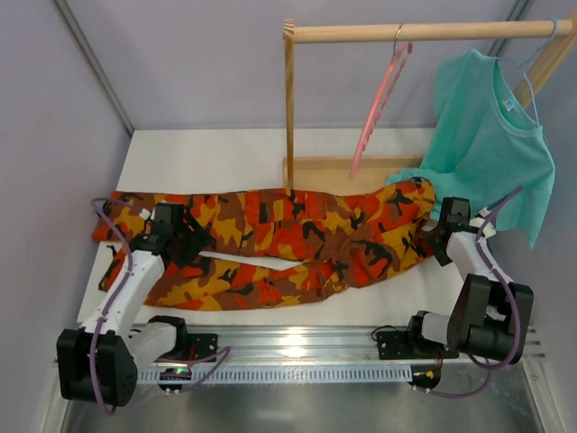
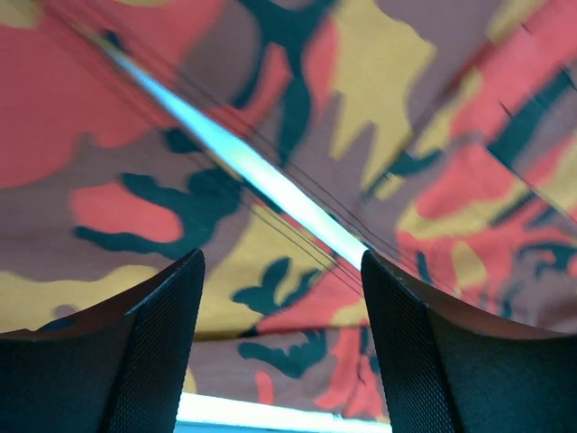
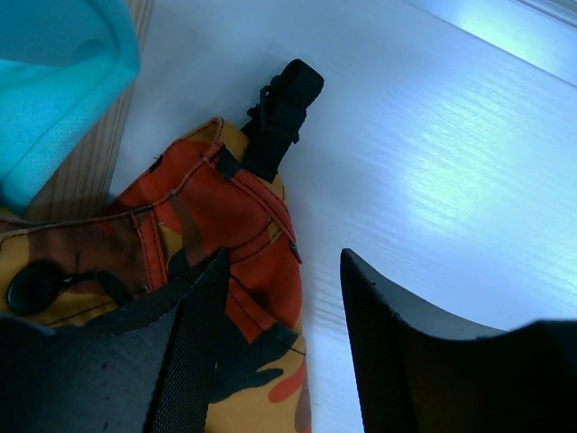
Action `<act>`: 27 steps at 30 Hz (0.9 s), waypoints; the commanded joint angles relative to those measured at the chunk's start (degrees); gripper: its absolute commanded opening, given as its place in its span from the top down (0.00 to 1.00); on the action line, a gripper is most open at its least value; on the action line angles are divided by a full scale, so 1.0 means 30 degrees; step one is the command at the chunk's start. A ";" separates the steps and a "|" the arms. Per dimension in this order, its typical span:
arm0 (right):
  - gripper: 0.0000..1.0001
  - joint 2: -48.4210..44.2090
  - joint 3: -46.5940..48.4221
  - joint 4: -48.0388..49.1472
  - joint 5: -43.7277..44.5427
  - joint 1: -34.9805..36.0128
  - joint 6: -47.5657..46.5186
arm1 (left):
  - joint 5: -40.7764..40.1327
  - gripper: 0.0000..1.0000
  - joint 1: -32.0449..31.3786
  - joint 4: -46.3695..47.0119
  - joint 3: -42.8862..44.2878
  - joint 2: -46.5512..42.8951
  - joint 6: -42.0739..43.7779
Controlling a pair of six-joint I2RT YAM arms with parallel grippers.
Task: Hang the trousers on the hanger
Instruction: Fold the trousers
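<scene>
The camouflage trousers point(image 1: 297, 239) lie flat across the table, legs to the left and waist to the right. My left gripper point(image 1: 187, 237) hovers over the legs near their left end. In the left wrist view it point(image 2: 281, 262) is open just above the cloth point(image 2: 297, 135), with the bright gap between the two legs point(image 2: 243, 167) running under it. My right gripper point(image 1: 442, 236) is at the waistband. It point(image 3: 284, 262) is open, one finger over the waistband edge point(image 3: 252, 225) and the other over bare table. The pink hanger point(image 1: 379, 99) hangs empty on the wooden rail.
A wooden rack, made of a post point(image 1: 289, 108), a top rail point(image 1: 424, 32) and a base point(image 1: 325, 171), stands behind the trousers. A teal T-shirt point(image 1: 491, 135) on a light-blue hanger hangs at the rail's right end, close above the right gripper. A black strap point(image 3: 281, 108) sticks out from the waistband.
</scene>
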 commanded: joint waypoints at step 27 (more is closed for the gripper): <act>0.96 0.1067 0.2602 0.0030 0.2014 -0.0140 -0.1712 | -0.4361 0.56 0.8526 -0.2403 0.0622 0.8851 -0.2814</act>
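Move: Close in front of the right hand lies the trousers' waistband corner, some 2 cm ahead and 3 cm lower. The black strap is about 5 cm ahead and 4 cm right, and the teal shirt's hem roughly 10 cm ahead and 2 cm left. The spot on the lower trouser leg that the left hand goes for is about 11 cm to its left, 3 cm back and 8 cm below; the upper trouser leg is about 6 cm straight ahead, equally low. Leftwards about 10 cm, then also down some 8 cm and slightly back, the left hand sweeps onto the lower trouser leg, turning counter-clockwise and tipping steeper, about 30 degrees each; its fingers narrow partway, tips seeming to press on the cloth. The right hand sinks and reaches forward, shuts its fingers on the waistband corner beside the strap, then lifts slightly. ##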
